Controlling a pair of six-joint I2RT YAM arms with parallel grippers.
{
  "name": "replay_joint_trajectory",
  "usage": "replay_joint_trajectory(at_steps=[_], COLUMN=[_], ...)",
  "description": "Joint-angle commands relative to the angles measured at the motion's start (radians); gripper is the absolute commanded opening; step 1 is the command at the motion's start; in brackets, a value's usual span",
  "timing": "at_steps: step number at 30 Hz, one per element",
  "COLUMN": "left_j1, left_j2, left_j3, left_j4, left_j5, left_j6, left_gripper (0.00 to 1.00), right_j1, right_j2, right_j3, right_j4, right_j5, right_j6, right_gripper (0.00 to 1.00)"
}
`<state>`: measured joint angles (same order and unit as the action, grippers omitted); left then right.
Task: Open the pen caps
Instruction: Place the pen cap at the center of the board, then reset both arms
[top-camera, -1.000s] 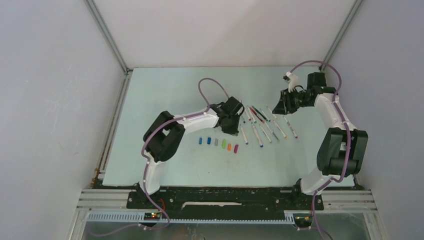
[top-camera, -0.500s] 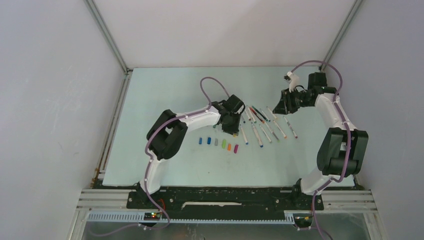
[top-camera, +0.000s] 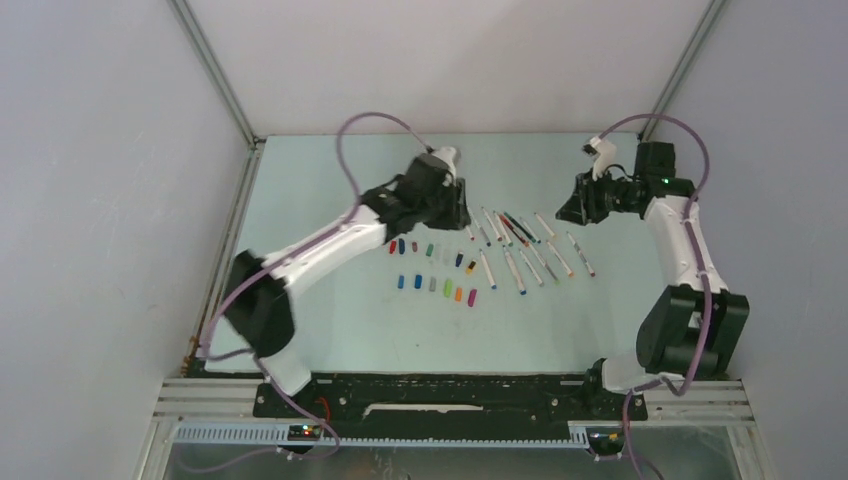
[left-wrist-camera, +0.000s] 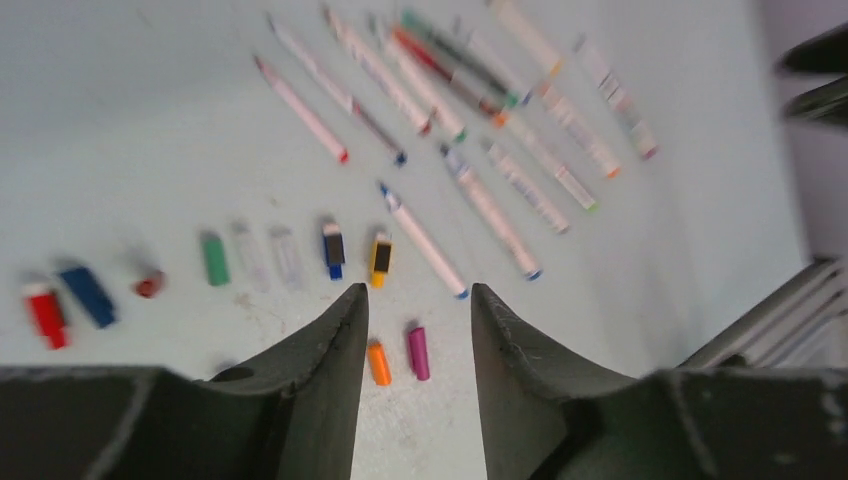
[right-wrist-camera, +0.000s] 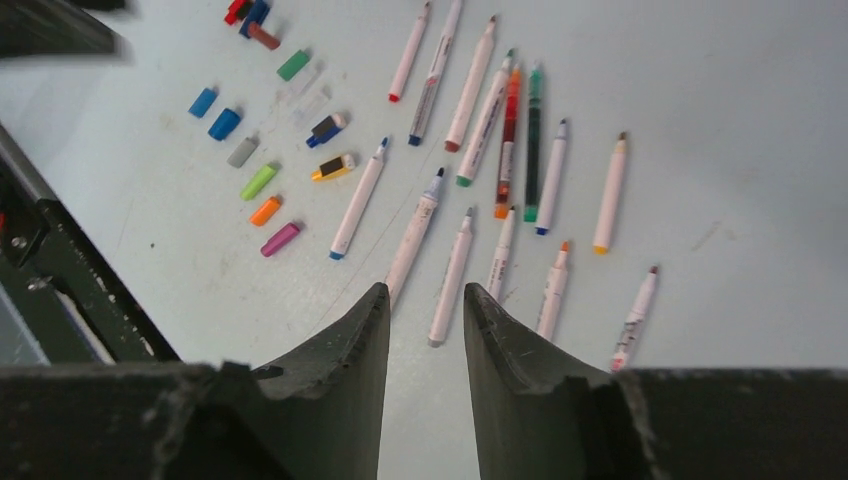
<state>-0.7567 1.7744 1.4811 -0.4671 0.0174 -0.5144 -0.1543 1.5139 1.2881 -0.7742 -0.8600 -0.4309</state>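
Note:
Several white-barrelled pens lie fanned out at mid-table, their coloured tips bare. The pen caps lie in two short rows left of them: orange and magenta ones show on the table, below the gap between my left fingers. A yellow-and-black cap ends the far row. My left gripper hangs open and empty above the far ends of the rows. My right gripper is open and empty too, raised over the pens' right side.
The pale green table top ends at grey walls on the left, right and back. A black frame rail runs along the near edge. The purple cables loop above both arms.
My left arm has stretched out and lifted away from the cap rows toward the far side, and its jaws have opened. The far row of caps is uncovered. My right gripper has drawn back a little to the right.

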Motion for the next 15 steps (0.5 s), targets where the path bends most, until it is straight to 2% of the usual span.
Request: replay_joint_trajectory(at_steps=[1,4,9,12,15], left_j1=[0.095,0.189,0.415,0.51,0.587], left_j2=[-0.289,-0.416,-0.573,-0.661,-0.73], left_j3=[-0.102,-0.162,-0.219,-0.228,-0.235], left_j4=[0.141,0.172,0.185,0.167,0.152], left_j5=[-0.069,-0.027,0.119,0.127,0.134], left_j6=[0.068,0.053,0.025,0.038,0.056], left_gripper=[0.48,0.55,0.62,0.72,0.85], right_j1=[-0.064,-0.13,-0.275,-0.352,-0.413], right_j2=[-0.141,-0.198,-0.231,-0.214,-0.195], right_j3=[0.008,0.042,0.194,0.303,0.371], right_j4=[0.006,-0.018,-0.078,-0.121,-0.145], right_j5=[-0.007,-0.047,-0.222,-0.328,-0.408], right_j6=[-0.036,-0.041,-0.014,0.023,0.072], right_gripper=[0.39,0.48,0.69,0.75,0.86])
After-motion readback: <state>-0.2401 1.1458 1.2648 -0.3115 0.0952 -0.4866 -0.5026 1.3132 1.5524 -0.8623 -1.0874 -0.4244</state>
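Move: The yellow cap just set down lies about 14 cm below the left hand, roughly 2 cm back and 2 cm to its left. The dark blue cap stands some 3 cm left of it and 2 cm farther out; a blue pen is about 5 cm to its right, level with it, and the magenta cap some 8 cm nearer the base. From the right hand the yellow cap lies about 19 cm left, 4 cm back and 17 cm below. Up and then sweeping left, the empty left hand leaves the row of caps, rising about 20 cm and going some 22 cm left, its fingers tilting up towards level and swinging counter-clockwise as they open wider. The right hand, also empty, climbs roughly 16 cm above the pens while drifting right, tips up and spreads its fingers too. ##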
